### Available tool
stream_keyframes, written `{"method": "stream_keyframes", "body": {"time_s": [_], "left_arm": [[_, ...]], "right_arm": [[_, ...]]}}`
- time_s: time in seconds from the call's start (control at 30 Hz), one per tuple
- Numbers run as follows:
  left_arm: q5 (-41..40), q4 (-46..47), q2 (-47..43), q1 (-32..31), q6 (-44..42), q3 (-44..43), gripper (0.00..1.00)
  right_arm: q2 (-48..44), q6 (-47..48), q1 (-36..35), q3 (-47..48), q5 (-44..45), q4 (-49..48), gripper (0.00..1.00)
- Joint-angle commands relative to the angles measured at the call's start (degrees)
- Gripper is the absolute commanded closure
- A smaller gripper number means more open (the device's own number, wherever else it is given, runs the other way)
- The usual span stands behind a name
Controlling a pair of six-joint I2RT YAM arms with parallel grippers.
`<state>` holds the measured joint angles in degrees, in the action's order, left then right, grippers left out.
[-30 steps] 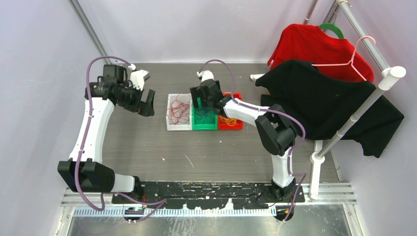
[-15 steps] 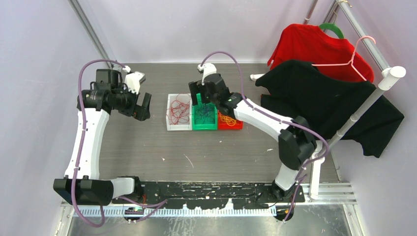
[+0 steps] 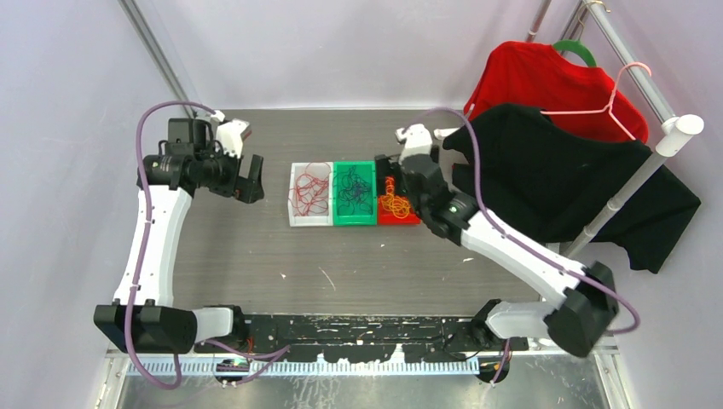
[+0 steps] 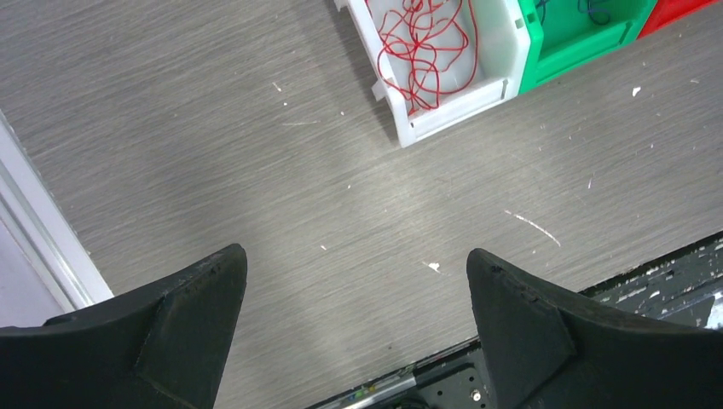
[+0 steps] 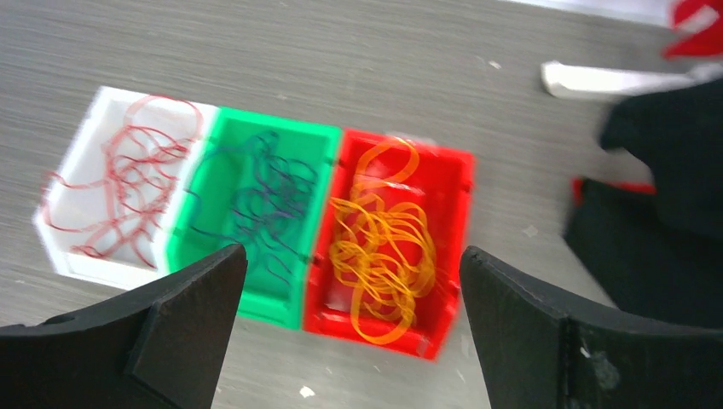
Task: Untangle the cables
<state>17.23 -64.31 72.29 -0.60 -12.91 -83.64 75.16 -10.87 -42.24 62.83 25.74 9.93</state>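
Observation:
Three bins stand in a row mid-table. The white bin [image 3: 297, 220] holds red cables [image 3: 311, 192], the green bin [image 3: 354, 221] holds dark purple-blue cables [image 3: 354, 189], and the red bin [image 3: 399, 220] holds orange-yellow cables [image 3: 394, 203]. My left gripper [image 3: 251, 181] hovers left of the white bin, open and empty; its wrist view shows bare table under the gripper [image 4: 354, 254] and the red cables [image 4: 426, 43] ahead. My right gripper [image 3: 409, 170] hangs open over the red bin's far right, nothing between its jaws [image 5: 351, 250]. The orange-yellow cables [image 5: 384, 247] lie below it.
A black garment [image 3: 563, 183] and a red garment [image 3: 546, 81] hang on a clothes rack [image 3: 673, 132] at the right, close to the red bin. A white scrap [image 3: 445, 133] lies in front of the bins. Walls close the left and back; a black rail [image 3: 367, 328] runs along the near edge.
My right arm has swung right, from above the green bin to above the red bin, its elbow now low at the right. The left gripper barely moved.

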Motion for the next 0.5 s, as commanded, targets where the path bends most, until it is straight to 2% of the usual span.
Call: {"method": "stream_keyframes", "body": {"time_s": [0.0,0.1,0.23,0.37,0.47], "left_arm": [[2.8,9.3,-2.2,0.8,1.8,4.5,0.00],[2.1,16.4,-3.6,1.1,2.4,10.3,0.00],[0.9,27.7,-4.6,2.3,3.3,18.9,0.01],[0.5,40.1,-5.4,4.4,5.4,28.8,0.00],[0.0,53.4,-6.1,5.3,7.1,37.8,0.00]], "right_arm": [[-12.5,0.0,1.0,-9.0,11.9,-0.6,0.00],[-22.0,1.1,3.0,-15.9,17.8,-2.5,0.00],[-29.4,4.3,6.5,-23.2,24.0,-5.4,0.00],[-31.6,7.3,10.7,-29.0,28.5,-10.4,0.00],[-30.8,6.2,15.8,-32.5,30.5,-14.0,0.00]]}}
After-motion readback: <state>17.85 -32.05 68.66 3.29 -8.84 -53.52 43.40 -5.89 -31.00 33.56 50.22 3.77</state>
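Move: All three cables already lie in their boxes and both hands are empty. The green box with the purple cable sits about 9 cm ahead of the right hand, 10 cm to its left and 22 cm below; at the same depth and height, the red box is straight ahead, the white one some 21 cm left. From the left hand, the green box is about 16 cm ahead, 22 cm right and 22 cm below. The right hand, fingers still wide open and holding nothing, sweeps about 20 cm to the right and some 6 cm back, away from the three boxes and towards the black shirt, nearly level until a slight dip at the end, swinging clockwise by some 30 degrees and tilting a little. Meanwhile the open left hand, out in free space to the left of the white box, sinks about 10 cm while easing some 3 cm forward, its wrist barely turning. ##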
